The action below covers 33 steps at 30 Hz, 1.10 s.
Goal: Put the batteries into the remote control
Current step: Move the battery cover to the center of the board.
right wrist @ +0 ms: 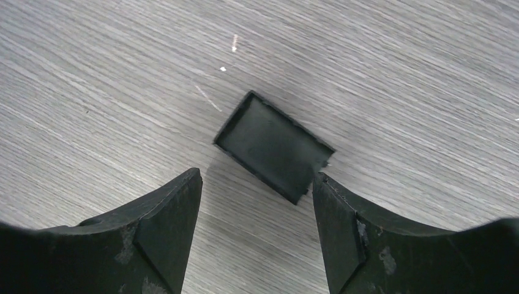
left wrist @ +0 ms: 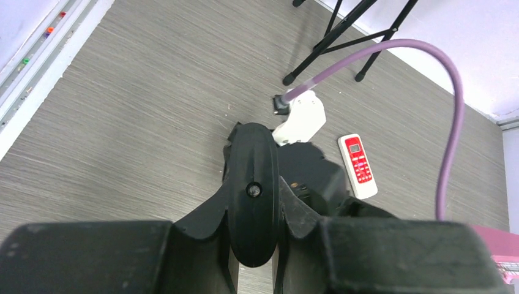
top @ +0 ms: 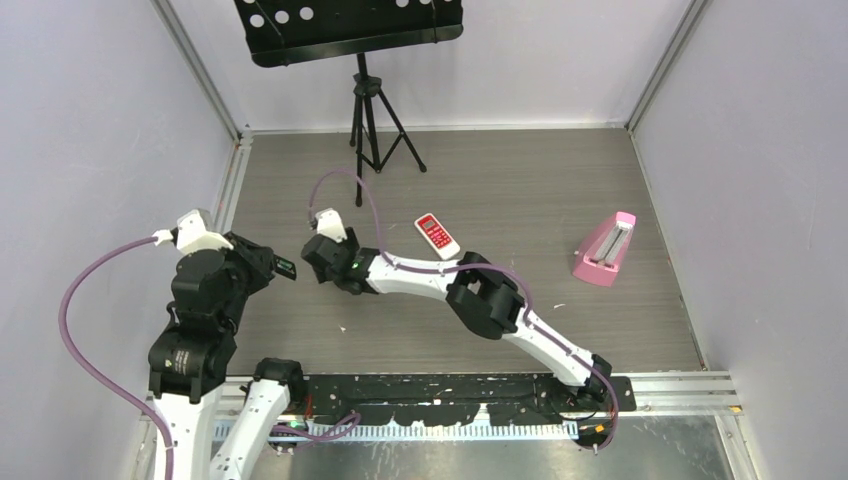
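Note:
My left gripper (top: 270, 266) (left wrist: 254, 205) is shut on a black remote control (left wrist: 252, 177), held edge-on above the table; its end sticks out of the jaws in the top view (top: 285, 268). My right gripper (top: 322, 262) (right wrist: 257, 196) is open and empty, pointing down just right of the left gripper. A flat black rectangular cover (right wrist: 273, 147) lies on the table just beyond its fingertips (right wrist: 174, 214). A white remote with a red face (top: 437, 235) (left wrist: 358, 165) lies further right. A green battery shows in the held remote in the top view.
A pink metronome-like object (top: 605, 250) stands at the right. A black music stand (top: 372, 110) on a tripod stands at the back. Purple cables run along both arms. Pale lavender walls close the table on three sides.

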{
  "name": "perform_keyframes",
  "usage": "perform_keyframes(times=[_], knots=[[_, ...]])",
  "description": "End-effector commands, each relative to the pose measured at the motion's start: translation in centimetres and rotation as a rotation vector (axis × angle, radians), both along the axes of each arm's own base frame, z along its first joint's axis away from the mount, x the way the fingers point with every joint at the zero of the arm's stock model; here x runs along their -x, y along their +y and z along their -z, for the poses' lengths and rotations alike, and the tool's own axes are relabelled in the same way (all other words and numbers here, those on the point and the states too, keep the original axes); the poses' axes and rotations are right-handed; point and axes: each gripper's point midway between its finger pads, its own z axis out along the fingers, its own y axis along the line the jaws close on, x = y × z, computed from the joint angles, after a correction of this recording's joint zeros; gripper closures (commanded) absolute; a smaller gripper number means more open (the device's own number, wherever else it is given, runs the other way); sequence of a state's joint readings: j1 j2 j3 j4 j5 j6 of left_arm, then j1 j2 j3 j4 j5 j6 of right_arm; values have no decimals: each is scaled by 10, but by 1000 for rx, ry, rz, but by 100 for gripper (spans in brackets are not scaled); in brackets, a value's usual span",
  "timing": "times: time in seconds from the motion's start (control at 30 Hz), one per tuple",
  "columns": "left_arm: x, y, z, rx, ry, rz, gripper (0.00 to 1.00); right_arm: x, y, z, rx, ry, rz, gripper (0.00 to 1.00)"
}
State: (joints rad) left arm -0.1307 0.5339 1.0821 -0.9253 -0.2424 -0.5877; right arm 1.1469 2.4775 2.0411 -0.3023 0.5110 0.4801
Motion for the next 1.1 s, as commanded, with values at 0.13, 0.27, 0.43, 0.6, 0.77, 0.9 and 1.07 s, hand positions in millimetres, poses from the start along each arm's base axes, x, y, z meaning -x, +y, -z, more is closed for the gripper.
perform_keyframes(times=[0.13,0.27,0.43,0.6,0.77,0.9,1.07], knots=[[8,17,-32,15,-139,-100,100,-21,10,3,92,-163,59,29],[13,24,-36,13,-168,-135,100,-29,16,9,130,-202,46,29],[16,27,-37,1,-169,-148,100,-38,13,19,170,-206,50,30],[14,26,-34,-1,-157,-140,100,-38,-4,33,153,-98,71,66],[10,20,-30,12,-147,-118,100,-24,-26,33,156,-45,83,86],[2,6,-24,26,-128,-41,100,-10,-47,27,166,-1,77,96],[-18,-39,-8,91,-70,186,100,15,-83,9,114,87,59,99]])
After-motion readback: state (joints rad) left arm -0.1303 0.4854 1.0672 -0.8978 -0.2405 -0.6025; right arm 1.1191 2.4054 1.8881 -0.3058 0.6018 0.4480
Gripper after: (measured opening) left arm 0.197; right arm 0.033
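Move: The battery cover lies hollow side up on the board, just beyond the right hand's open fingers: about 3 cm ahead, level sideways, some 2 cm below. From that hand, the red-keyed white remote is some 22 cm to the right and 7 cm ahead, and the music stand's nearest foot some 13 cm ahead and 7 cm right. For the left hand, holding the black remote high up, the cover is about 16 cm ahead, 5 cm right and 28 cm below. The right hand, fingers open, eases about 3 cm forward and as much to its left while sinking a centimetre and tipping its fingers up some 10 degrees, then shuts them, pinching the thin wall at the cover's left end, and swings right with a little drift back, dragging the cover about 8 cm low along the board towards the centre, on the white remote's side. Meanwhile the left hand keeps its grip on the black remote and shifts some 3 cm left, back and up, then comes most of the way back. ##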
